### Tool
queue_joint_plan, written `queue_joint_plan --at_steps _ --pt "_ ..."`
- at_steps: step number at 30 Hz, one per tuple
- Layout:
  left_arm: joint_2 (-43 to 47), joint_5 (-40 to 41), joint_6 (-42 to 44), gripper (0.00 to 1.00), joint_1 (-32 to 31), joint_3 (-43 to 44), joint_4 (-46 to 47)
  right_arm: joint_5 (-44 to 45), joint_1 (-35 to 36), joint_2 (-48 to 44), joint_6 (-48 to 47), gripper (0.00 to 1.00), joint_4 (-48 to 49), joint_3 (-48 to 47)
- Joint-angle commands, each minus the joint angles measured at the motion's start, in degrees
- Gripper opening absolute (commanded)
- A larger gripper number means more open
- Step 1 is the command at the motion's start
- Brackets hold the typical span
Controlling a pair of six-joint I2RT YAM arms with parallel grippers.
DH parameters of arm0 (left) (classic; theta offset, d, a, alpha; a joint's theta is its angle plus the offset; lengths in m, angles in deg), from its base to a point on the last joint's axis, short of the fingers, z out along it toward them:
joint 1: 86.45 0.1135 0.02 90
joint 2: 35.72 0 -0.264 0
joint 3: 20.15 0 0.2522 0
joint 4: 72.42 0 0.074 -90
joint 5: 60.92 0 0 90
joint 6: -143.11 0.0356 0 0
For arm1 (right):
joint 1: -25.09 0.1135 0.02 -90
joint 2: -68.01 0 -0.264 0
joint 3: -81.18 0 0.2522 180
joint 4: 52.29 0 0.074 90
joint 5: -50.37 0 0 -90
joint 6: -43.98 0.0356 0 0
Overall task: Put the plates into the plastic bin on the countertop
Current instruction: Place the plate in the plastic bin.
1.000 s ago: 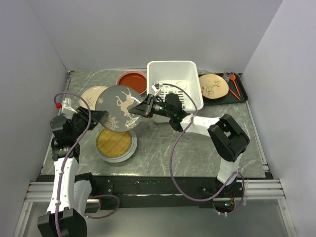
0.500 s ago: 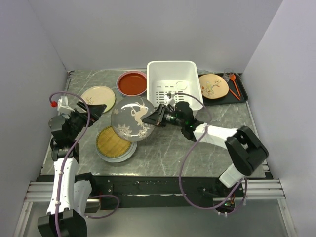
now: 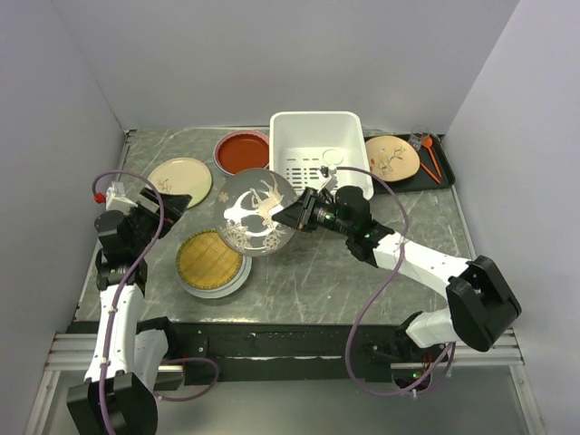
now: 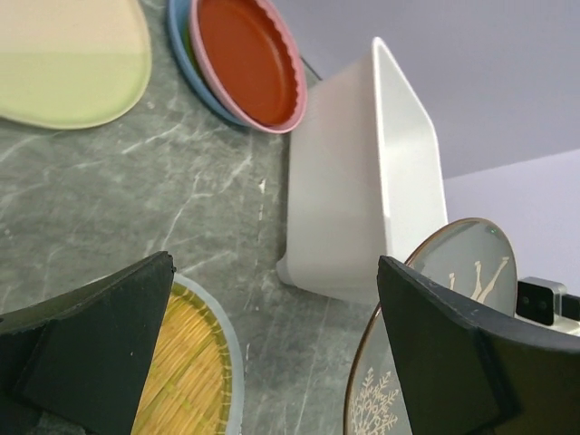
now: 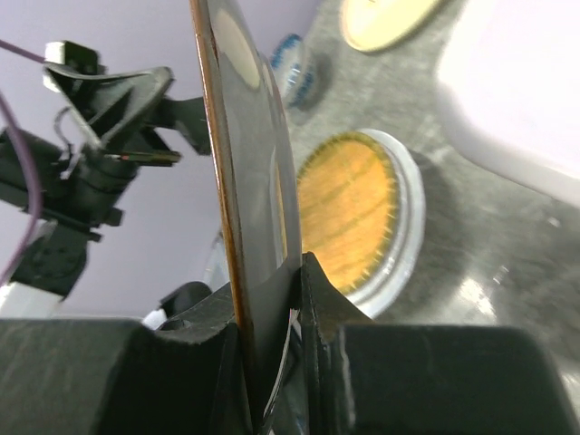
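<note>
My right gripper [image 3: 292, 216] [image 5: 272, 281] is shut on the rim of the dark plate with the gold deer [image 3: 256, 213] [image 5: 249, 163] and holds it tilted above the countertop [image 3: 308, 272], in front of the left corner of the white plastic bin [image 3: 319, 154]. My left gripper [image 3: 168, 207] [image 4: 276, 353] stands open to the left, apart from that plate [image 4: 462, 263]. A yellow lattice plate [image 3: 213, 263] [image 4: 186, 381] lies below it. A red plate [image 3: 243, 151] on a pink and a blue one, and a cream plate [image 3: 179, 177], lie at the back left.
A black tray [image 3: 433, 179] right of the bin carries a cream plate with a branch [image 3: 391, 157] and an orange utensil [image 3: 428, 147]. A small blue patterned bowl [image 5: 294, 68] shows past the held plate. Walls close in the back and both sides.
My left gripper has let go of the dark plate, opened wide and drawn back to the left. The right arm has carried the plate to the right, nearer the bin.
</note>
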Motion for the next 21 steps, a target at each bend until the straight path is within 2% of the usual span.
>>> queue_joint_plan --at_steps 1,5,11,21 --pt "-2.3 0.8 0.9 0.99 0.1 0.7 -1.3 0.3 -1.4 -0.8 -1.6 0.00 2.8 -9.2" --pt "-4.2 0.0 1.2 0.99 0.1 -0.2 -1.6 -1.2 -2.3 2.5 -2.2 0.00 1.3 -15.2" --pt "-3.3 0.1 1.8 0.99 0.1 -2.9 -0.9 -1.3 -3.8 4.1 -2.4 0.00 0.6 -18.3" --pt "-6.5 -3.4 -0.2 0.99 0.1 -5.0 5.0 2.5 -9.3 0.6 -3.2 0.00 -0.4 -16.7"
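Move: The plastic bin, where the grey plate in the right hand is to go, has its middle some 20 cm ahead of that hand, about 8 cm to its right and roughly 14 cm below. The woven basket sits about 22 cm to the right hand's left and 2 cm nearer the base; the red dish is some 27 cm ahead and 14 cm left. From the left hand the bin lies around 17 cm ahead and 38 cm right. The grey plate, still pinched at its edge by the right fingers, is carried forward about 7 cm towards the bin and raised some 4 cm on the way, drifting slightly right near the end as the wrist turns a little clockwise. The empty left hand sinks nearly 6 cm, fingers wide open, tipping down about 10 degrees. ##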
